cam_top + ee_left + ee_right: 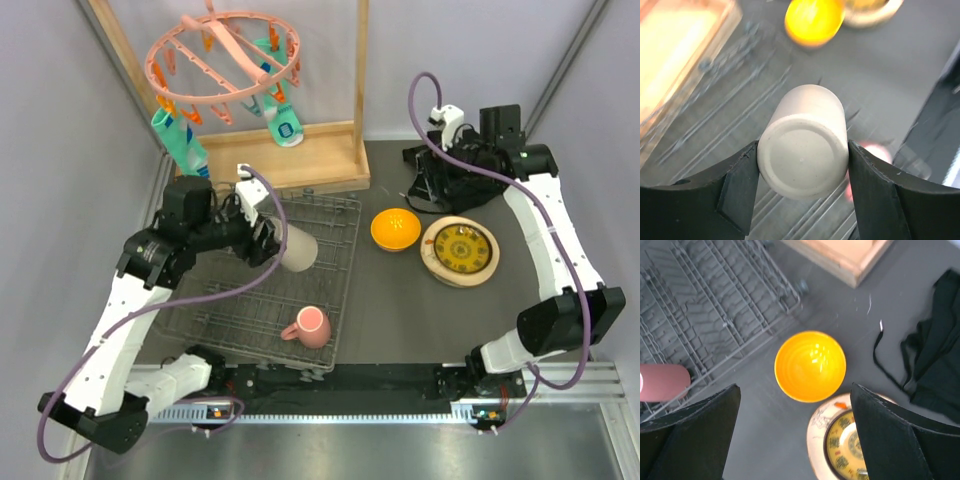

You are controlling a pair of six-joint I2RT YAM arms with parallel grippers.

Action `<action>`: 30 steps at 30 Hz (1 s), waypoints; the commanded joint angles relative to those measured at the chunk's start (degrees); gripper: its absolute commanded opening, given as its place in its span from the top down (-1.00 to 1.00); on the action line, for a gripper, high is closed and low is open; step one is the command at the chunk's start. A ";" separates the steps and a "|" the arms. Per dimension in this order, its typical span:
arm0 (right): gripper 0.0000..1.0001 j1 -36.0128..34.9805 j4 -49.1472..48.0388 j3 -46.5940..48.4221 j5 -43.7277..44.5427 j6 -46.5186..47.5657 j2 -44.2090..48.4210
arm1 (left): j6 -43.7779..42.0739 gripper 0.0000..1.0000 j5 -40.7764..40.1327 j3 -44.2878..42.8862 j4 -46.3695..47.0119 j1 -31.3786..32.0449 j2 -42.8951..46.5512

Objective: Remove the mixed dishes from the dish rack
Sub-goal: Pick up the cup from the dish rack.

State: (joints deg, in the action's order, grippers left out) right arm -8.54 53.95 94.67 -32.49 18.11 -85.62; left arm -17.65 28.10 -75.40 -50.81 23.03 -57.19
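My left gripper [272, 240] is shut on the beige cup [298, 248], holding it on its side above the dish rack [215, 310]. In the left wrist view the cup's round base [803, 159] fills the gap between both black fingers [740, 185]. A pink mug [308, 327] lies in the rack's near right corner. On the dark mat to the right of the rack sit an orange bowl [395, 229] and a cream plate [437, 262] with a small yellow patterned plate [460, 250] on it. My right gripper [437, 188] hangs open at the back right, above the bowl [810, 366] and the plates [845, 445].
A wooden frame [330, 150] with a pink peg hanger [225, 55] and hanging socks stands behind the rack. Black cloth [935, 355] lies on the mat at the back right. The mat's metal front edge [350, 405] runs between the arm bases.
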 commanded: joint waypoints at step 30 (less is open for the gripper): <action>-0.77 -11.24 -29.61 -4.68 -11.01 -10.64 12.33 | 110.81 0.17 35.45 6.84 113.65 -15.82 -22.88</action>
State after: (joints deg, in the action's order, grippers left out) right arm -18.79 28.53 87.74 -40.38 10.17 -72.60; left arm 89.80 64.18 -68.25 55.92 7.46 -79.61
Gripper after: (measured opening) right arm 0.891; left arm 0.692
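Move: The cup is already held over the rack in the left gripper; the empty right gripper it goes to lies some 31 cm to the right, about 12 cm farther ahead and nearly level. From the right hand the cup is about 27 cm left, 10 cm back and nearly level. The yellow bowl sits 5 cm ahead, 5 cm left and 25 cm below the right hand, the plate stack 12 cm right of that hand, level fore and aft, equally low. Lift the left gripper about 15 cm with the cup still pinched, swinging it forward and a little right, then easing slightly back, while rolling the wrist some 60 degrees so the fingers turn from slanting down to pointing right at the right gripper. Meanwhile raise the open right gripper about 11 cm and bring it left towards the cup, also drawing back somewhat and tipping its fingers up. ##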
